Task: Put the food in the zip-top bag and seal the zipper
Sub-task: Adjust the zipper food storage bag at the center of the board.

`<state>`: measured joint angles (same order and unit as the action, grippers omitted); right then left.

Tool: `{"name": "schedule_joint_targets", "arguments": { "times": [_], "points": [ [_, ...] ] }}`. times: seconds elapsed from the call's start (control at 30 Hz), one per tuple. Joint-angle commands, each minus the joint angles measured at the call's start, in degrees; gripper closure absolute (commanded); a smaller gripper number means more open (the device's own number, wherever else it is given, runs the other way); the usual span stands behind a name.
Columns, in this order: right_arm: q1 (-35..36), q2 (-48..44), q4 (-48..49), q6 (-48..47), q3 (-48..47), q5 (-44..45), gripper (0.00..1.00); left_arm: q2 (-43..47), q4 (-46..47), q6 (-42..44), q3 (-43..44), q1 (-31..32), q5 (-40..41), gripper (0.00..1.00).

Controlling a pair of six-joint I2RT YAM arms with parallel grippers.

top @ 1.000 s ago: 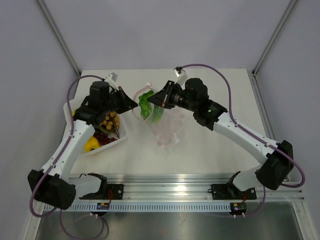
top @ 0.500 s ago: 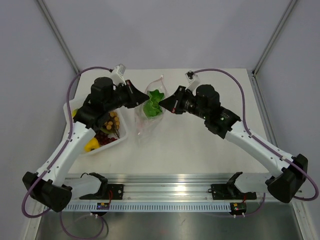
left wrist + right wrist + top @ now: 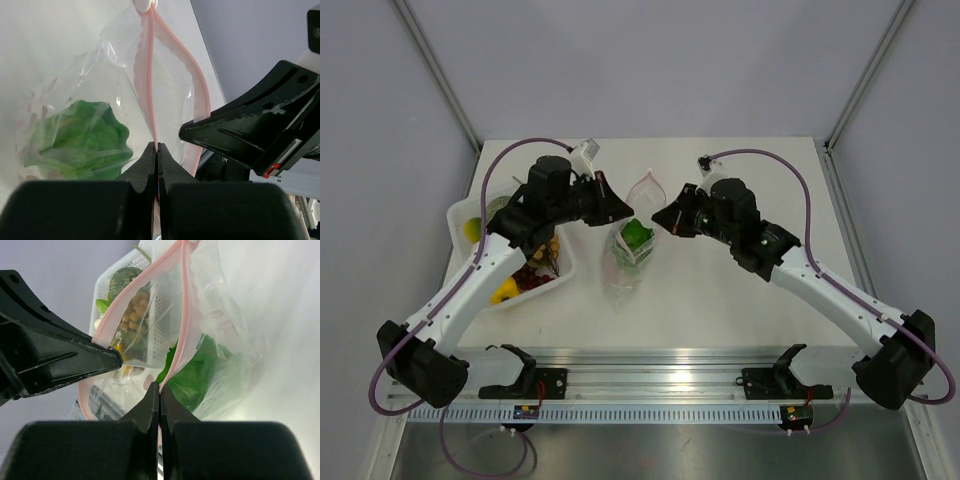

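The clear zip-top bag (image 3: 628, 262) hangs between my two grippers with its mouth pulled open. Left gripper (image 3: 624, 212) (image 3: 157, 146) is shut on one side of the pink zipper (image 3: 148, 75). Right gripper (image 3: 656, 216) (image 3: 159, 385) is shut on the opposite side of the zipper (image 3: 186, 310). Bright green lettuce (image 3: 638, 232) (image 3: 80, 135) (image 3: 200, 375) sits inside the bag. More food lies in the white tray (image 3: 460, 212): tan-brown balls (image 3: 542, 248) (image 3: 135, 310), dark red grapes (image 3: 525, 276) and a yellow piece (image 3: 502, 292).
The tray stands at the table's left, under the left arm (image 3: 480, 280). Metal frame posts (image 3: 435, 70) rise at the back corners. A rail (image 3: 650, 385) with the arm bases runs along the near edge.
The bag, swung out to the right a second ago, now hangs upright between both grippers. The lettuce has slid down inside it. The left gripper has moved right.
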<state>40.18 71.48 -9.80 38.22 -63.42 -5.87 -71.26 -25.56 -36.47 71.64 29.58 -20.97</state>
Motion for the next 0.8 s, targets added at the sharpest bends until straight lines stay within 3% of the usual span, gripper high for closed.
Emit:
{"name": "schedule_joint_targets", "arguments": {
  "times": [0.0,0.2,0.3,0.47,0.63,0.77],
  "points": [
    [-1.2,1.0,-3.4,-0.9,-2.0,2.1,1.0,-2.6,1.2,1.0,5.5,0.2,-3.6,1.0],
    [-1.2,-5.2,-4.2,-6.2,-10.3,2.4,1.0,-3.3,-5.8,6.1,22.2,0.3,-2.9,1.0],
    [-1.2,-9.0,-4.7,-7.5,-7.4,5.9,1.0,-2.3,-4.7,6.8,18.8,0.2,-3.5,1.0],
    [-1.2,-10.1,-8.0,-7.8,-0.2,14.3,1.0,-4.5,-3.2,10.9,6.0,0.2,-4.7,1.0],
    [-1.2,-8.6,-11.8,-11.2,-3.0,16.4,1.0,-8.8,-6.7,14.9,7.1,0.2,-5.8,1.0],
    [-1.2,-6.9,-13.4,-14.1,-11.9,16.1,1.0,-9.1,-5.9,14.1,11.8,0.2,-8.5,1.0]
  ]
}}
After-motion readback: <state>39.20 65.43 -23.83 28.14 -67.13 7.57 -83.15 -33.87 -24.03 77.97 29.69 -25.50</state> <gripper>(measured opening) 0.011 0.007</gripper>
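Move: Both hands already pinch the bag's rim, roughly 5 cm apart. The middle of the board lies about 13 cm ahead of the left hand, 4 cm to its right and 25 below; from the right hand it is 13 cm straight ahead, equally low. The lettuce in the bag is 7 cm ahead of each, 16 below, 1 cm right of the left hand and 4 cm left of the right. The zipper slider is 10 cm ahead of both, nearly level, 4 cm right of the left hand and 1 cm left of the right. Keeping their pinch on the bag's rim, the hands fling it up and down: the left rises about 10 cm, then sinks quickly to some 5 cm below its start, its fingers tipping down. The right lifts 8 cm while pulling right, away from the left hand, drops back almost level, and ends 6 or 7 cm to the right. Both turn about 10 degrees clockwise. ##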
